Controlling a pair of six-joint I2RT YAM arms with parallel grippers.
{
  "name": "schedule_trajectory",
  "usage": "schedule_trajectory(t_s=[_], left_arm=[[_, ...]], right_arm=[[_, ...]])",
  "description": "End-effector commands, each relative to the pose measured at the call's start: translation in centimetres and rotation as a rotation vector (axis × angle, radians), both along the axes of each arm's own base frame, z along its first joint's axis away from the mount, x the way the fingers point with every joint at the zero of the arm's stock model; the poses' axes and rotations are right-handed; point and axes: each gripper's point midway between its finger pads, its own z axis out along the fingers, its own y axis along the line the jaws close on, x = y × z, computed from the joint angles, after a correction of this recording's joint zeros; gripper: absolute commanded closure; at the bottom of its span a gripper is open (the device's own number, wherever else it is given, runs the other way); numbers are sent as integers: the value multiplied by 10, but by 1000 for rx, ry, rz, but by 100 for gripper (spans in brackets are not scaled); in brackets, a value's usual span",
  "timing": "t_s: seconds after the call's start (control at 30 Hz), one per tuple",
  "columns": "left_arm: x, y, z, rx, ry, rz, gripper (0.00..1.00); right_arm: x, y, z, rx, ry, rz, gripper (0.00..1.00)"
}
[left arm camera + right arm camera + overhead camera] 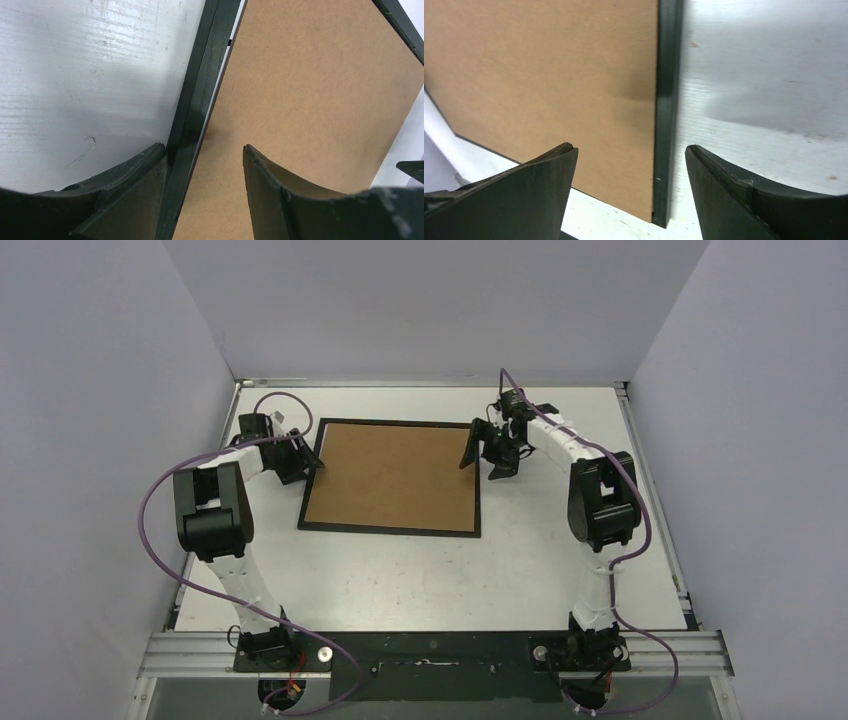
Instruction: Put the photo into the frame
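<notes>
The black frame (390, 531) lies flat at mid-table with a brown backing board (395, 475) filling it. The photo is hidden. My left gripper (312, 465) is at the frame's left side, open. In the left wrist view (203, 146) its jaws straddle the left rail (202, 75): one finger is against the rail's outer side, the other stands apart over the board (310, 90). My right gripper (483, 465) is open at the frame's right side near the far corner. In the right wrist view (629, 146) its jaws stand wide on either side of the right rail (667, 75), touching nothing.
The white table (420, 580) is boxed in by pale walls on the left, back and right. Purple cables loop off both arms (150, 510). A metal mounting rail (430, 650) runs along the near edge.
</notes>
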Motion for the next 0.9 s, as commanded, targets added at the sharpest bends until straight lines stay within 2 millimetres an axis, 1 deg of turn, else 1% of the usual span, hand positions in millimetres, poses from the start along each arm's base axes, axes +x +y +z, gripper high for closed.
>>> schedule_trajectory(t_s=[0.0, 0.07, 0.13, 0.3, 0.37, 0.43, 0.53, 0.63, 0.77, 0.87], left_arm=[[6, -2, 6, 5, -18, -32, 45], [6, -2, 5, 7, -12, -36, 45], [5, -2, 4, 8, -8, -41, 45], [4, -2, 2, 7, 0, -47, 45], [4, -2, 0, 7, 3, -47, 45], [4, -2, -1, 6, 5, -49, 45], [3, -2, -3, 6, 11, -50, 45], [3, -3, -4, 4, 13, -54, 45], [4, -4, -5, -4, 15, -61, 45], [5, -6, -5, -16, 13, -68, 45]], right_arm=[[8, -19, 9, -95, -48, 18, 19], [7, -19, 2, -113, -40, 26, 21], [7, -15, -4, -112, -41, 40, 27], [9, 10, -1, -22, -65, 60, 38], [12, 14, -4, -5, -60, 49, 44], [13, 15, -9, -2, -50, 38, 47], [15, 12, -19, -27, -30, 29, 48], [18, 12, -24, -33, -22, 26, 47], [19, 18, -32, -9, -2, 29, 47], [19, 27, -29, 51, -4, 31, 48]])
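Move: The frame's right bar runs just under the right hand: its middle lies about 1 cm to the right, 2 cm back and 4 cm below the hand point. The brown backing board's centre is roughly 20 cm to this hand's left and 1 cm back. From the left hand the right bar's middle is some 38 cm to the right and 3 cm back, while the left bar's middle is about 2 cm to the left and 2 cm back, barely below. The outer finger of the right hand comes down onto the inner edge of the frame's right bar, its other finger staying over the backing board. The hand first swings about 1.5 cm right while dipping slightly, then comes back some 3 cm left, sinks to about 2.5 cm below its start and eases forward, fingers closing to roughly half open. The left hand stays put, outer finger still against the left bar's outer side. ##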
